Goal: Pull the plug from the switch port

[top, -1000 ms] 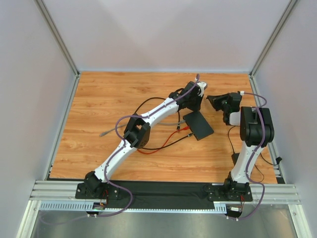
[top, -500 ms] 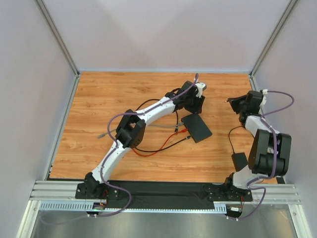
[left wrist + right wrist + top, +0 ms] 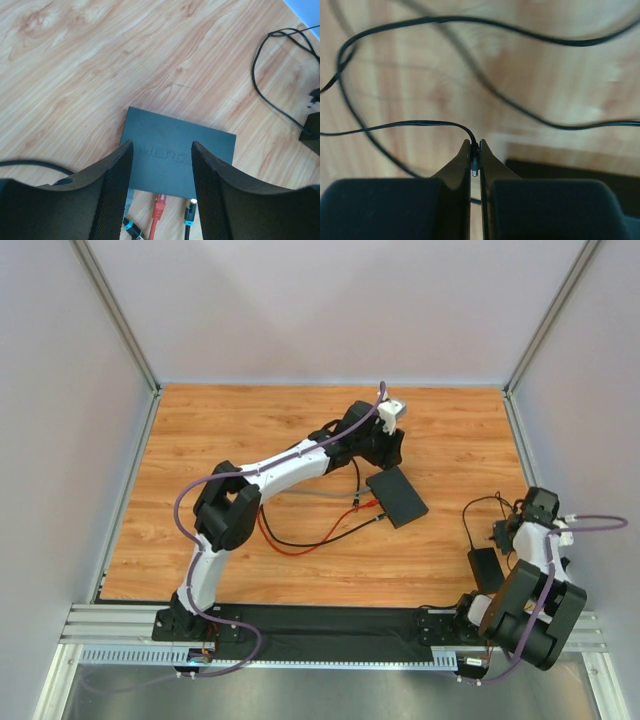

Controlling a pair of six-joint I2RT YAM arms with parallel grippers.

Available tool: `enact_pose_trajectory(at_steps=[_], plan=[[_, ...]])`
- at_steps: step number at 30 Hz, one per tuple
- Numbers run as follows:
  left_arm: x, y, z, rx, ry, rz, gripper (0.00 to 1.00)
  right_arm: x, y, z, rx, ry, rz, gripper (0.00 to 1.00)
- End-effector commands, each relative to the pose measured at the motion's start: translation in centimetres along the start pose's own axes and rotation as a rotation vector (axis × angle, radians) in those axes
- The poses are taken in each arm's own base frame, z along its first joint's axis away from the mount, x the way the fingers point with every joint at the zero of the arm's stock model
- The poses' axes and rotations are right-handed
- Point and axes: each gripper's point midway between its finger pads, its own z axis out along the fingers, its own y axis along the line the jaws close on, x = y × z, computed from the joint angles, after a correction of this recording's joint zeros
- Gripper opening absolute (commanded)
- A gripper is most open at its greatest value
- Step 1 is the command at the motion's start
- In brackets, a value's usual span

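The switch [image 3: 397, 496] is a flat matte-black box lying mid-table; in the left wrist view the switch [image 3: 177, 150] has raised lettering on its lid. My left gripper [image 3: 162, 145] hovers over it, open, with nothing held. A red plug [image 3: 160, 204], a black plug [image 3: 190, 210] and a grey plug [image 3: 129, 196] sit at its left edge. Far from the switch, by the right edge, my right gripper [image 3: 475, 144] is shut on a small metal-tipped plug [image 3: 475, 164] on a thin black cord [image 3: 420, 122].
A small black brick [image 3: 485, 565] on the thin cord lies by the right arm's base, also seen as the brick [image 3: 312, 132] in the left wrist view. Red and black cables [image 3: 300, 540] loop across the wood left of the switch. Walls enclose the table.
The right arm swung from beside the switch back to the near right corner, carrying the plug. My left gripper opened and the left arm shifted a little over the switch.
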Motion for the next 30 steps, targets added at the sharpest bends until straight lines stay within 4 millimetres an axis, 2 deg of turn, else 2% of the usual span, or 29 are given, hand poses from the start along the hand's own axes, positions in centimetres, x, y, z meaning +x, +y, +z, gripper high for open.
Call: enact_pose_trajectory(at_steps=[1,3,4,6,7,8,9,12,13,15,16,17,19,20,21,22,23,24,25,26,27,28,29,30], plan=[[-2.2,0.8,-1.6,-0.018,-0.089,0.032,0.58,-1.6,-4.1,-0.7,0.125,-0.058,0.039,0.04],[-2.3,1.4,-2.1,-0.038,-0.095,0.031,0.58,-2.4,-4.6,-0.5,0.121,-0.077,0.030,0.22],[-1.7,1.6,-2.2,-0.044,-0.083,0.036,0.58,-2.6,-4.6,-0.5,0.122,-0.077,0.012,0.25],[-2.1,2.2,-2.9,-0.064,-0.097,0.044,0.58,-2.6,-4.4,-0.5,0.103,-0.064,-0.049,0.32],[-1.6,2.5,-3.0,-0.075,-0.088,0.049,0.58,-2.4,-4.1,-0.5,0.083,-0.054,-0.077,0.39],[-2.0,2.8,-3.5,-0.086,-0.100,0.048,0.58,-2.2,-3.7,-0.8,0.058,-0.040,-0.131,0.42],[-2.0,3.0,-3.7,-0.089,-0.102,0.047,0.58,-2.1,-3.7,-1.2,0.063,-0.038,-0.165,0.44],[-1.9,3.8,-4.3,-0.103,-0.107,0.035,0.58,-2.5,-1.4,-3.5,-0.033,-0.083,-0.272,0.54],[-1.6,4.0,-4.4,-0.108,-0.101,0.025,0.58,-1.9,-0.6,-4.0,-0.080,-0.083,-0.291,0.68],[-1.6,4.7,-4.7,-0.126,-0.102,0.010,0.58,-2.1,1.1,-6.5,-0.122,-0.170,-0.332,1.00],[-1.5,5.0,-4.8,-0.132,-0.098,0.002,0.58,-2.3,2.0,-7.4,-0.142,-0.205,-0.352,1.00],[-1.7,5.2,-5.0,-0.136,-0.105,-0.001,0.58,-2.7,3.8,-9.2,-0.180,-0.265,-0.396,1.00],[-1.4,5.6,-5.1,-0.144,-0.103,-0.015,0.57,-2.2,5.8,-11.0,-0.237,-0.289,-0.472,1.00],[-1.6,5.7,-5.4,-0.150,-0.111,-0.014,0.58,-0.5,7.5,-11.9,-0.305,-0.268,-0.539,1.00],[-1.5,5.9,-5.4,-0.157,-0.114,-0.018,0.58,0.4,9.4,-12.6,-0.357,-0.253,-0.577,1.00],[-1.4,6.2,-5.6,-0.167,-0.116,-0.021,0.57,3.0,10.9,-13.5,-0.419,-0.214,-0.663,1.00],[-1.8,6.4,-5.9,-0.180,-0.129,-0.023,0.57,4.2,11.7,-13.8,-0.430,-0.202,-0.704,1.00],[-1.5,6.7,-6.0,-0.190,-0.125,-0.029,0.57,5.9,11.9,-12.7,-0.384,-0.164,-0.774,1.00],[-1.5,7.3,-6.2,-0.204,-0.127,-0.037,0.57,6.9,13.5,-13.8,-0.411,-0.161,-0.802,1.00],[-1.9,7.6,-6.6,-0.222,-0.144,-0.042,0.57,9.7,14.1,-14.2,-0.438,-0.114,-0.880,1.00],[-1.3,8.0,-6.8,-0.234,-0.139,-0.059,0.58,11.8,14.3,-12.8,-0.391,-0.064,-0.947,1.00],[-1.4,8.8,-7.2,-0.253,-0.149,-0.068,0.57,13.8,15.2,-13.5,-0.415,-0.037,-0.988,1.00],[-1.7,9.0,-7.8,-0.267,-0.161,-0.076,0.57,14.8,15.6,-13.2,-0.394,-0.025,-0.981,1.00],[-1.5,9.6,-8.0,-0.280,-0.176,-0.092,0.57,16.2,15.3,-11.7,-0.339,0.004,-0.995,1.00]])
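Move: The right hand, low over the table, holds the thin black lead's plug; the switch lies about 22 cm to its left and 12 cm farther out. The power brick sits some 7 cm back and 4 cm left of that hand, and the loose black network plug about 26 cm left and 7 cm ahead. From the left hand, the switch lies about 5 cm right, nearly level and some 14 cm below. Drawing back about 4 cm and slightly right, the right hand opens its fingers and lets go of the thin black lead's plug near the power brick. Then, opening wide, it rises and sweeps some 20 cm left and 14 cm forward towards the switch, swinging counter-clockwise to end about 55 degrees round from its start. The left hand, still half open and empty, moves about 10 cm left, away from the switch. ##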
